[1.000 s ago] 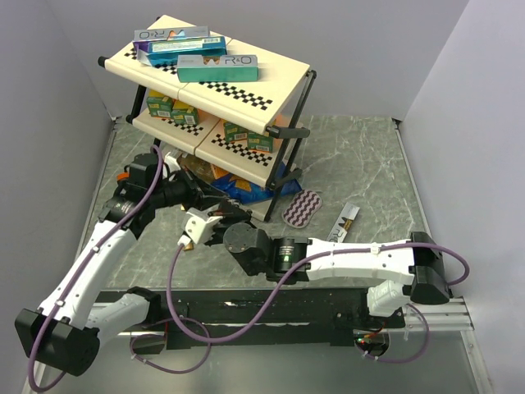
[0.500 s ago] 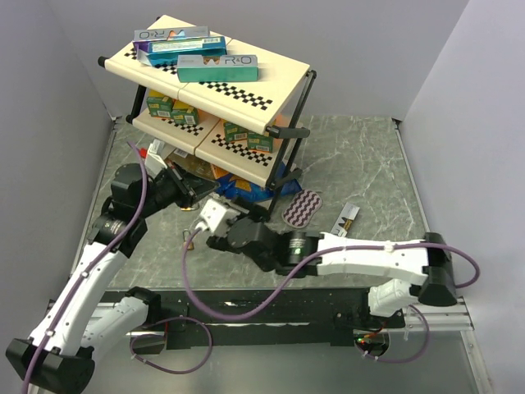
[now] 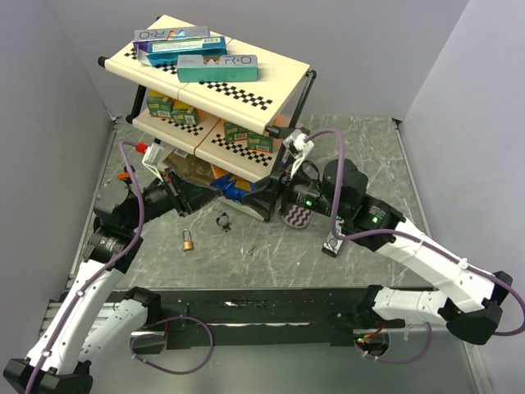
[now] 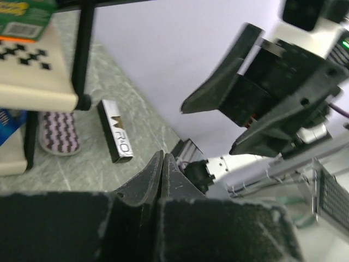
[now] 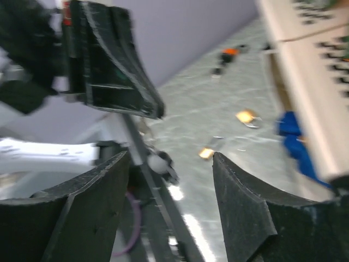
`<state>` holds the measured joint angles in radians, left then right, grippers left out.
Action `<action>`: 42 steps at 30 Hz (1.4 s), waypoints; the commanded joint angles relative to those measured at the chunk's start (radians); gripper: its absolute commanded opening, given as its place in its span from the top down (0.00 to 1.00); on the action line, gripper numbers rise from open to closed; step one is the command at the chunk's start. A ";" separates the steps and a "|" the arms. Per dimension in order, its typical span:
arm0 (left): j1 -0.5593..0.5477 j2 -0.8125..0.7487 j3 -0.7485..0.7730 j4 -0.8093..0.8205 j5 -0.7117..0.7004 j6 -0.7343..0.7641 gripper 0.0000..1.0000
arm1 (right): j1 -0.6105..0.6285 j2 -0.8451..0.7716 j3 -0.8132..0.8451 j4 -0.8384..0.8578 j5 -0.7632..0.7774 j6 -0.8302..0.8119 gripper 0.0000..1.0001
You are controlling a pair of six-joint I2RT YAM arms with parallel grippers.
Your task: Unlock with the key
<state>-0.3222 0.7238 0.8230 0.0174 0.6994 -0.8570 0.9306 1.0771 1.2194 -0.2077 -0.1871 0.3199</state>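
Note:
The brass padlock (image 3: 189, 242) lies loose on the marble tabletop in front of the shelf rack, and shows blurred as a gold body with a silver shackle (image 5: 246, 116). A small grey-and-black figure hangs in the air just right of it, apart from the padlock. My left gripper (image 3: 197, 200) hangs by the rack's bottom shelf, above and behind the padlock; its fingers (image 4: 162, 159) are pressed together on the thin string of the hanging figure. My right gripper (image 3: 279, 195) is by the rack's right leg, pointing left, and stands open and empty (image 5: 170, 155).
A three-tier checkered shelf rack (image 3: 283, 78) with boxes and snack bags fills the back left. A wavy-patterned pouch (image 3: 302, 208) and a slim dark box (image 3: 334, 240) lie right of it. A small metal bit (image 3: 253, 249) lies right of the padlock.
Both grippers have risen near the middle. The padlock still lies on the table, and the small figure hangs from my left gripper. The right gripper opened and swung right toward the rack's leg.

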 commanded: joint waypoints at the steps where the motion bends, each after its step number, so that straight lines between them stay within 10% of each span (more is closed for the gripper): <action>1: 0.003 0.015 0.010 0.182 0.149 0.003 0.99 | -0.021 0.055 -0.003 0.128 -0.265 0.169 0.34; 30: 0.003 0.049 0.022 0.236 0.215 -0.013 0.99 | -0.022 0.216 0.054 0.266 -0.413 0.246 0.70; 37: 0.003 0.058 0.022 0.243 0.219 -0.014 0.99 | -0.021 0.222 0.058 0.278 -0.408 0.251 0.99; 42: 0.003 0.062 0.027 0.202 0.195 -0.001 0.98 | -0.021 0.205 0.029 0.294 -0.376 0.260 1.00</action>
<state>-0.3202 0.7853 0.8234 0.2050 0.8936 -0.8768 0.9115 1.3022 1.2282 0.0124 -0.5873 0.5686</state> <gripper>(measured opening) 0.021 0.011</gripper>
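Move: The key bunch is already pinched at the left hand's fingertips, a centimetre or so to the right of its hand point and about 2 cm below. From the right hand the bunch lies some 8 cm to the left, 1 cm back and 3 cm lower, its round charm hanging about 5 cm beneath. On the table, about 25 cm below the right hand, are the brass padlock, 18 cm left and 3 back, and a loose small key, 5 cm straight back. The keys stay in the left hand's shut fingers, drawn a couple of centimetres back, up and right and turned some 10 degrees clockwise, then held nearly still. The right hand comes in about 7 cm to its left, also back and down, turning some 20 degrees counter-clockwise and tipping down; its wide-open fingers close at the left fingertips, pinching the bunch from the opposite side. ##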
